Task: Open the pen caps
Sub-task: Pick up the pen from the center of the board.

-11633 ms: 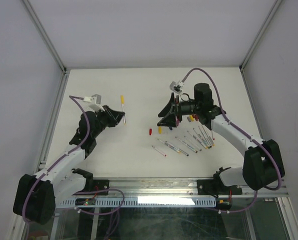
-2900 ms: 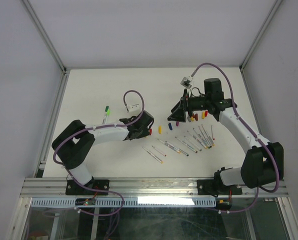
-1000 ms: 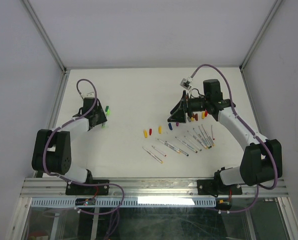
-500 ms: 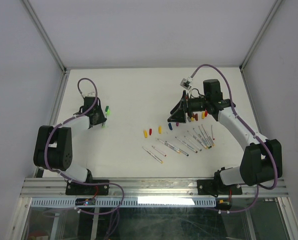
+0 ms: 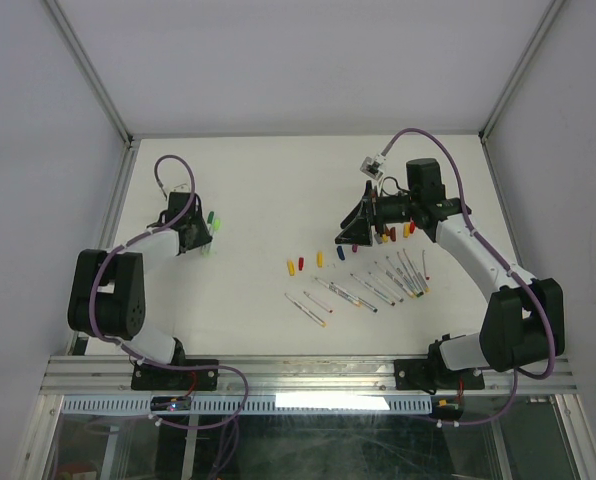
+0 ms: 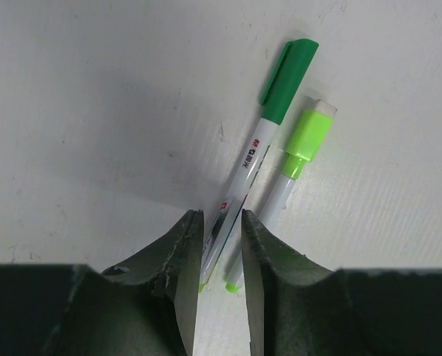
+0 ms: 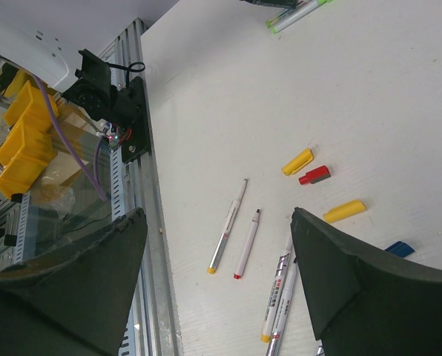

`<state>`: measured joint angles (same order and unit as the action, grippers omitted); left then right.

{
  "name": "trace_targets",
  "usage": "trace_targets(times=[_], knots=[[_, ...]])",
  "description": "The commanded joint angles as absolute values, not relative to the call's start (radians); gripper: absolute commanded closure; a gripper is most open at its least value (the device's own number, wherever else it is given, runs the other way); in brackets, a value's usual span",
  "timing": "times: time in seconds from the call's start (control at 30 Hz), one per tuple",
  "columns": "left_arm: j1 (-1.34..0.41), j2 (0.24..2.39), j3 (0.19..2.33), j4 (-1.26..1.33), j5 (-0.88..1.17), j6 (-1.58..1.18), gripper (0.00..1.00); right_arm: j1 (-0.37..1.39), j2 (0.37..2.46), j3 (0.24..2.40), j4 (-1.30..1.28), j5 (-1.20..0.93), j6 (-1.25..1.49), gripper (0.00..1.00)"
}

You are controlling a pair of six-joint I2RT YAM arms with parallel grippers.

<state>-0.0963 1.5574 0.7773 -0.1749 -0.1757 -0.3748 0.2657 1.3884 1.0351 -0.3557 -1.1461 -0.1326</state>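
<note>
Two capped green pens lie side by side at the table's left: one has a dark green cap (image 6: 289, 70), the other a light green cap (image 6: 310, 132). My left gripper (image 6: 222, 219) (image 5: 200, 238) stands low over their tail ends, and its narrow jaws are slightly open, not yet closed on either pen. Loose pen caps lie mid-table: yellow (image 7: 297, 161), red (image 7: 314, 176), yellow (image 7: 344, 211) and blue (image 7: 399, 248). Uncapped pens (image 5: 363, 290) lie fanned in front of them. My right gripper (image 7: 221, 259) (image 5: 356, 235) hangs above them, open and empty.
More red and yellow caps (image 5: 400, 230) sit beside the right wrist. A metal rail (image 5: 308, 375) runs along the near edge, with yellow bins (image 7: 28, 133) beyond it. Grey walls close in the table on three sides.
My left arm went from mid-table to the green pens at the far left, and its jaws have opened a little over their tails, nudging them slightly. The right arm has moved a little.
</note>
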Motion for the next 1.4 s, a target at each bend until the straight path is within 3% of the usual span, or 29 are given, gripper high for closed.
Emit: trace_targets(times=[0.0, 0.2, 0.3, 0.63, 0.8, 1.0, 1.13, 1.27, 1.37], knots=[[-0.086, 1.583, 0.822, -0.156, -0.157, -0.363, 0.72, 0.260, 1.386, 1.044, -0.326, -1.178, -0.144, 0.19], [-0.087, 1.620, 0.845, -0.187, -0.189, -0.371, 0.73, 0.259, 1.384, 1.045, -0.327, -1.176, -0.144, 0.19], [-0.088, 1.626, 0.852, -0.211, -0.211, -0.379, 0.81, 0.260, 1.383, 1.045, -0.327, -1.177, -0.144, 0.19], [-0.124, 1.588, 0.867, -0.300, -0.378, -0.417, 0.94, 0.259, 1.387, 1.045, -0.326, -1.181, -0.144, 0.19], [-0.130, 1.581, 0.866, -0.307, -0.405, -0.425, 0.74, 0.259, 1.391, 1.045, -0.328, -1.186, -0.143, 0.19], [-0.129, 1.624, 0.881, -0.310, -0.393, -0.421, 0.69, 0.259, 1.388, 1.045, -0.328, -1.188, -0.143, 0.19], [-0.129, 1.636, 0.882, -0.310, -0.376, -0.422, 0.77, 0.260, 1.386, 1.046, -0.328, -1.188, -0.143, 0.19], [-0.128, 1.623, 0.881, -0.310, -0.363, -0.423, 0.98, 0.260, 1.385, 1.045, -0.327, -1.191, -0.143, 0.19], [-0.129, 1.574, 0.875, -0.310, -0.365, -0.431, 1.00, 0.261, 1.386, 1.037, -0.313, -1.199, -0.129, 0.19]])
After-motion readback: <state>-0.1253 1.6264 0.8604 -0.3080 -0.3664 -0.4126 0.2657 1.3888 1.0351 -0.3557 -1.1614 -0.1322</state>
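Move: The green-capped pen lies almost under the left fingertips, its middle about 3 cm ahead, 1 cm to the right and 1 cm below, with its cap pointing forward. The light-green marker lies close along its right side, some 2 cm ahead of the hand and 2 cm to its right. From the right hand, the green-capped pen lies roughly 41 cm left, 11 cm ahead and 20 cm below. Left hand moves about 2 cm left, fingers narrowing, reopening, then shutting to pinch the green-capped pen's tail end. ##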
